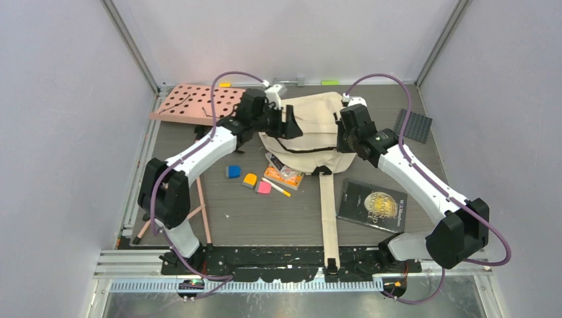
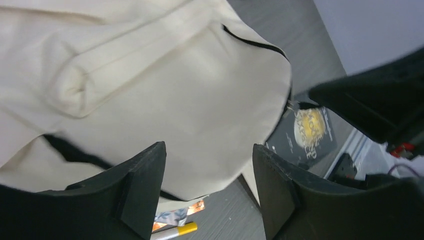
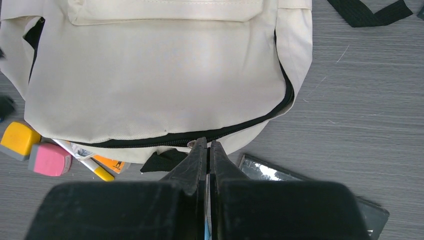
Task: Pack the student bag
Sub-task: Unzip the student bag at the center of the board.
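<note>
The student bag (image 1: 310, 132), cream with black trim, lies at the back middle of the table; its black zipper (image 3: 240, 129) runs along the near edge. My right gripper (image 3: 207, 145) is shut with its tips on the small metal zipper pull (image 3: 192, 143); from above it sits at the bag's right side (image 1: 344, 136). My left gripper (image 2: 209, 165) is open at the bag's left side (image 1: 286, 122), with nothing between its fingers and the cream fabric (image 2: 165, 90) just beyond them.
An orange book (image 1: 283, 173) pokes out from under the bag, beside a yellow-capped marker (image 1: 278, 189). Blue (image 1: 232, 171), orange (image 1: 250, 179) and pink (image 1: 264, 187) erasers lie left of it. A black book (image 1: 372, 205) lies front right. A pink perforated board (image 1: 199, 103) is back left, a cream strap (image 1: 327, 212) trails forward.
</note>
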`<state>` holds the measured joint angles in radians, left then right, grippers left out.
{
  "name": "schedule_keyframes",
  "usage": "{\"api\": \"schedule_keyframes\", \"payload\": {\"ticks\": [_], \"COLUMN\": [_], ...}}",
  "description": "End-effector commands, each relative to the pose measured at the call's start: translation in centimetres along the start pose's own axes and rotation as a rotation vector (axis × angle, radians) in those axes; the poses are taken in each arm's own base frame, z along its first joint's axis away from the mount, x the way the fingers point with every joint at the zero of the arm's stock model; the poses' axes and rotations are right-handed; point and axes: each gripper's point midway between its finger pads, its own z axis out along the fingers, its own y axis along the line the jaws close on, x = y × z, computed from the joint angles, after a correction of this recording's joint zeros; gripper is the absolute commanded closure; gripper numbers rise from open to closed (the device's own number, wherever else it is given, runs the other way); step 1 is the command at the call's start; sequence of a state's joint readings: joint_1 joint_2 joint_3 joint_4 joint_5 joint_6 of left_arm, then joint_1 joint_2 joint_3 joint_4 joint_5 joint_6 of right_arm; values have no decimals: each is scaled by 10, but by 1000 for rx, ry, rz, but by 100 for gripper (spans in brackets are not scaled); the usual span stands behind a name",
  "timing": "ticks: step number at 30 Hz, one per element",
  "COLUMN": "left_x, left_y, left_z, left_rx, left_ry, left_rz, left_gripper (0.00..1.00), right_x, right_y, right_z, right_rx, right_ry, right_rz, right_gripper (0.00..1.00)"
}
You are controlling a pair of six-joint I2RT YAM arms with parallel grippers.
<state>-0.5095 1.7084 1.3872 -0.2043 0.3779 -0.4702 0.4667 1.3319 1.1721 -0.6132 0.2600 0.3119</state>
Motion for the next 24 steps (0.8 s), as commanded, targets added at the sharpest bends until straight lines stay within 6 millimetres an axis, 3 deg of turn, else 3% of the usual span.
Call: {"api": "schedule_keyframes", "payload": {"ticks": [1,4,9,15,18,24], "left_x": [-1,11,22,18,19,45], "left_y": [-56,-64,-60,-54,-65,-82], "left_z": [12,19,27,37,42,53], "left_rx": [214,246,204,131,167,226], "left_ry": [-11,28,62,63,70,130], "left_rz": [277,325,406,497,495,485], "left_gripper": [34,34,31,30,29,29], "right_x": [-21,-20,-16,-20,-19,-22], "right_y": [2,-1,5,8,9,8], "right_z": [-6,-7,-6,-3,-3,-1], "right_rx": [-5,2,-34,-42,-47,-39], "right_ry": [-55,-60,-47,-39,-34,-34], "right_rz": [40,75,90,74,72,73], "right_gripper": [99,99,99,99,99,99]}}
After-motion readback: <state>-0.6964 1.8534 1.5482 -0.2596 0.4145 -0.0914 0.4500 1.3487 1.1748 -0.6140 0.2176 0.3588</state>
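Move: The student bag's zip edge, just left of the held zip pull, lies about 10 cm to the right of the open left hand, 5 cm back and 4 cm below. The zip pull is some 15 cm to that hand's right and 5 cm back. The orange book lies 15 cm back, 2 cm left and 16 cm below the left hand. From the right hand, which already pinches the pull, the zip edge is 5 cm left, level with it in depth and about 2 cm lower. The left hand sweeps quickly to its right and back over the bag towards the zip edge beside the right fingers, eases while sinking a couple of centimetres, then creeps on rightwards, about 9 cm in all. On the way it swings some 25 degrees clockwise with its fingers tipping up a little, jaws staying wide open on the two sides of the edge as seen from above, while the right hand stays nearly in place and keeps its pinch on the zip pull. ##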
